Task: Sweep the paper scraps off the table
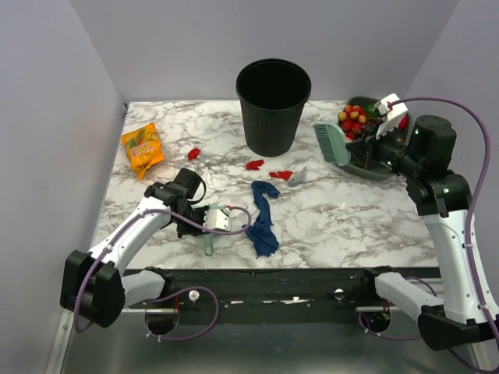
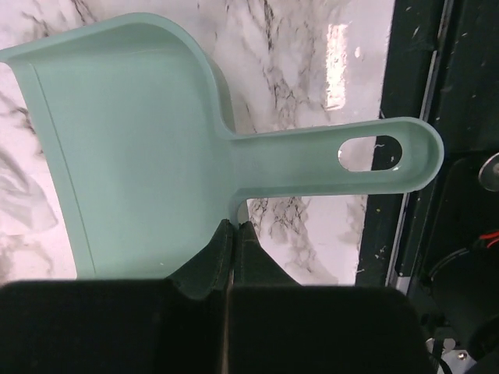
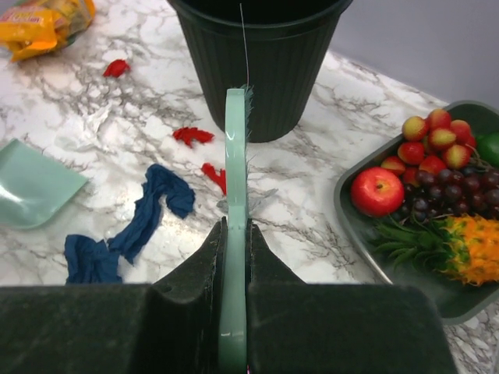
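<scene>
Three red paper scraps (image 1: 194, 153) (image 1: 254, 164) (image 1: 281, 174) lie on the marble table (image 1: 351, 226) in front of the black bin; they also show in the right wrist view (image 3: 116, 68) (image 3: 192, 135) (image 3: 214, 175). My left gripper (image 1: 200, 219) (image 2: 235, 226) is shut on the rim of the teal dustpan (image 2: 132, 148) beside its handle, near the table's front left. My right gripper (image 1: 366, 153) (image 3: 235, 222) is shut on the handle of a teal brush (image 1: 331, 143) (image 3: 235, 156), held above the table right of the bin, bristles towards the scraps.
A black bin (image 1: 273, 105) stands at the back middle. A long dark blue cloth (image 1: 263, 218) lies between the dustpan and the scraps. An orange snack packet (image 1: 143, 148) lies back left. A grey fruit tray (image 1: 373, 170) stands back right under my right arm.
</scene>
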Controlling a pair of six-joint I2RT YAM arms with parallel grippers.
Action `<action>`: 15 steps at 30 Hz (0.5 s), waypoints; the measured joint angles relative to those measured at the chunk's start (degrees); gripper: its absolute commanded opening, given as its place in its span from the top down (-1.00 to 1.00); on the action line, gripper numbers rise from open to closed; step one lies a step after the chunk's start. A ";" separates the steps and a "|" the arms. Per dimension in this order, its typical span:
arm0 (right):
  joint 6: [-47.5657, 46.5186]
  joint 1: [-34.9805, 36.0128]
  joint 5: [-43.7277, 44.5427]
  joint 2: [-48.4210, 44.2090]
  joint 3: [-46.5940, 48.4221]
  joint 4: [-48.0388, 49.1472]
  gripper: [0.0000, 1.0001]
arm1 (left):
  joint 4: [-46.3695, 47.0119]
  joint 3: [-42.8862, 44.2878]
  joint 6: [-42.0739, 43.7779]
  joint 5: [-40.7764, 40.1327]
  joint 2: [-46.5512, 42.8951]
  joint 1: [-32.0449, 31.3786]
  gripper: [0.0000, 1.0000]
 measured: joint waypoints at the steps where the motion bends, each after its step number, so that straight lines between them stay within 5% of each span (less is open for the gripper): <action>1: -0.48 0.00 -0.92 0.42 0.00 -0.31 0.99 | 0.83 -0.74 0.68 -0.02 1.38 1.07 1.00; 6: -2.10 0.00 -3.80 3.10 0.02 -1.77 0.99 | 5.70 -3.06 3.32 -0.07 5.68 3.98 0.99; 10: -2.67 -0.02 -4.24 4.28 0.02 -2.58 0.99 | 8.00 -3.13 5.33 -0.15 7.50 4.04 -0.03; 15: -3.28 0.00 -4.72 4.85 0.15 -3.23 0.99 | 7.37 -2.99 3.69 -2.47 7.78 4.09 -0.71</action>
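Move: The left hand holds the dustpan by the corner where pan meets handle. The bare spot for its pan lies about 5 cm ahead, 4 cm right and 6 cm below. From this hand, the white scrap is roughly 13 cm ahead, the blue cloth 18 cm right and 2 cm ahead. From the brush-holding right hand, the grey scrap lies some 10 cm ahead, 12 cm left and 33 cm below; the near red scrap is 5 cm farther left and 1 cm farther out. The left fingers let go of the dustpan, opening to over half: the hand first lowers it about 4 cm and eases it forward some 2.5 cm, then nearly stops and spreads the fingers. The right hand keeps its grip on the brush and sinks about 3 cm, drifting slightly left towards the scraps, while tipping down and turning counter-clockwise by about 5 degrees each. ##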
